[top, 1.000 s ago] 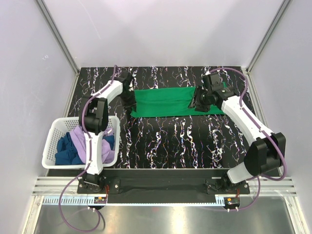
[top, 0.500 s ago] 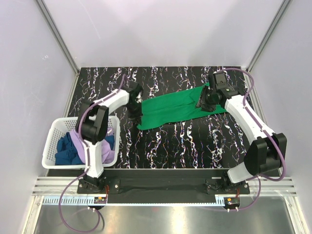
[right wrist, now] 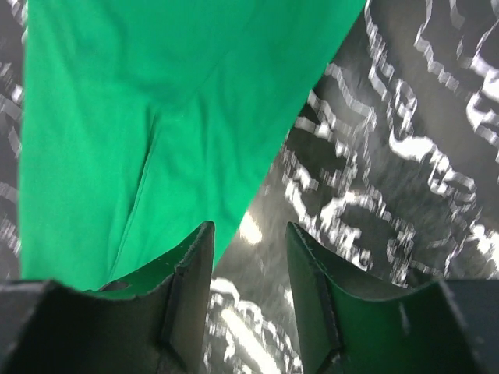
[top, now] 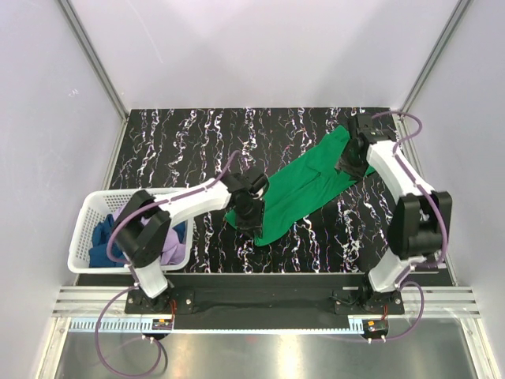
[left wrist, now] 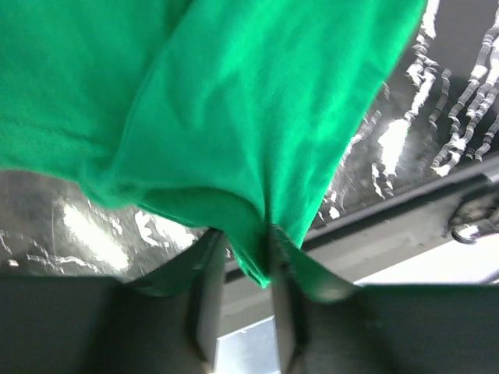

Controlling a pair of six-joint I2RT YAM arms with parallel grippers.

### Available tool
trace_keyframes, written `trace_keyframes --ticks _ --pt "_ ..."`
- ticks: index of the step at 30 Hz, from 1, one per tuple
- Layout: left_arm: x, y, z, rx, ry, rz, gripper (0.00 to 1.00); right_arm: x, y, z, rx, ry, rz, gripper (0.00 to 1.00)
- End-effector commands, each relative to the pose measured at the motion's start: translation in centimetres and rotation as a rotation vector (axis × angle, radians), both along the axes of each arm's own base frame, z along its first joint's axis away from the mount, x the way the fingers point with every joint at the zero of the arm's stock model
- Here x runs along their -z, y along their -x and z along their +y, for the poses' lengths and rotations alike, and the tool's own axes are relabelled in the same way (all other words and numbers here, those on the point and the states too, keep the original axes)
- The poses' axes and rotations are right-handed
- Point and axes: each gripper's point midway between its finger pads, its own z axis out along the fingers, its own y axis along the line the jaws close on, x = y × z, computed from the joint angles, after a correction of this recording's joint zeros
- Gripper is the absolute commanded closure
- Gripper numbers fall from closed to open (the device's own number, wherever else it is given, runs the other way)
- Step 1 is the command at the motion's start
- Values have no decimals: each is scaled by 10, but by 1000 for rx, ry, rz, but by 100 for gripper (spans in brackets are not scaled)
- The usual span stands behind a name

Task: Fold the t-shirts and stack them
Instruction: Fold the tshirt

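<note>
The bright green t-shirt [top: 304, 189] lies in a long diagonal band on the black marbled table [top: 181, 138], from far right to near centre. My left gripper [top: 251, 209] is at its near end. In the left wrist view the gripper [left wrist: 243, 238] stands partly open, and a corner of the green t-shirt [left wrist: 257, 261] lies between the fingers, against the right one only. My right gripper [top: 351, 162] is at the far end. It [right wrist: 248, 227] is open over bare table, its left finger beside the green t-shirt's [right wrist: 140, 117] edge. The lilac t-shirt [top: 126, 219] and the dark blue t-shirt [top: 106, 243] lie crumpled in the basket.
The white lattice basket [top: 101, 194] stands at the table's near left edge, beside the left arm's base. A metal rail [top: 268, 300] runs along the near edge, and grey walls close in the table on three sides.
My left gripper has swept from the far left toward the near centre, dragging the shirt's end with it. The shirt has turned from level to diagonal. My right gripper has shifted toward the far right corner.
</note>
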Motion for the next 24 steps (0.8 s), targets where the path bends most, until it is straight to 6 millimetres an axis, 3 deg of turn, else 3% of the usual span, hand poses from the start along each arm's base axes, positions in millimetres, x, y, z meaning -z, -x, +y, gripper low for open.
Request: trace_keyframes --ticks 1,3,4,5,6,7,9,10,12,13,15,17,24 --pt "-32 0 -13 -41 124 -29 63 -2 -36 -20 37 118 -38 50" --pt "-43 6 -17 -21 164 -30 44 -7 -54 -27 62 158 -57 50" --pt "-48 7 -18 -20 181 -35 36 6 -62 -31 72 188 -33 50" --pt "-59 8 -19 -16 213 -57 25 6 -70 -32 85 198 -42 49" --pt "-65 8 -18 -11 223 -70 21 -3 -83 -33 96 205 -67 48" --pt "-71 8 -16 -7 234 -90 18 12 -91 -36 110 231 -39 48" --pt "-88 8 -12 3 256 -132 16 5 -109 -37 128 240 -55 45" --pt "-92 7 -10 18 257 -154 16 21 -114 -39 135 257 -22 43" --pt "-101 4 -2 24 248 -198 16 19 -129 -38 144 253 -35 37" --pt "-104 3 0 40 244 -220 16 33 -132 -37 145 258 -7 31" --pt "-108 -4 11 23 227 -251 16 34 -142 -37 159 261 -14 20" --pt "-107 -8 18 12 232 -257 16 52 -146 -36 152 262 19 16" --pt "-112 -45 56 -121 267 -266 16 83 -178 -21 70 216 -11 12"
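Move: The left hand still has the t-shirt's near corner at its fingertips, the corner's cloth some 2 cm back and 3 cm below; the shirt's near-left corner lies about 5 cm ahead and 9 cm left, with the laundry basket roughly 38 cm to its left. For the right hand, the shirt's far end is around 15 cm ahead, 5 cm right and 12 cm below, while the shirt's middle is level and 15 cm left. The left fingers, already loosening, open wide and let go of the shirt's near corner as the hand climbs about 10 cm, tilting some 15 degrees, then eases forward and left. Meanwhile the right hand reaches roughly 15 cm forward towards the shirt's far end, then sinks steeply over it, its half-open fingers spreading wide and the wrist rolling slightly. ##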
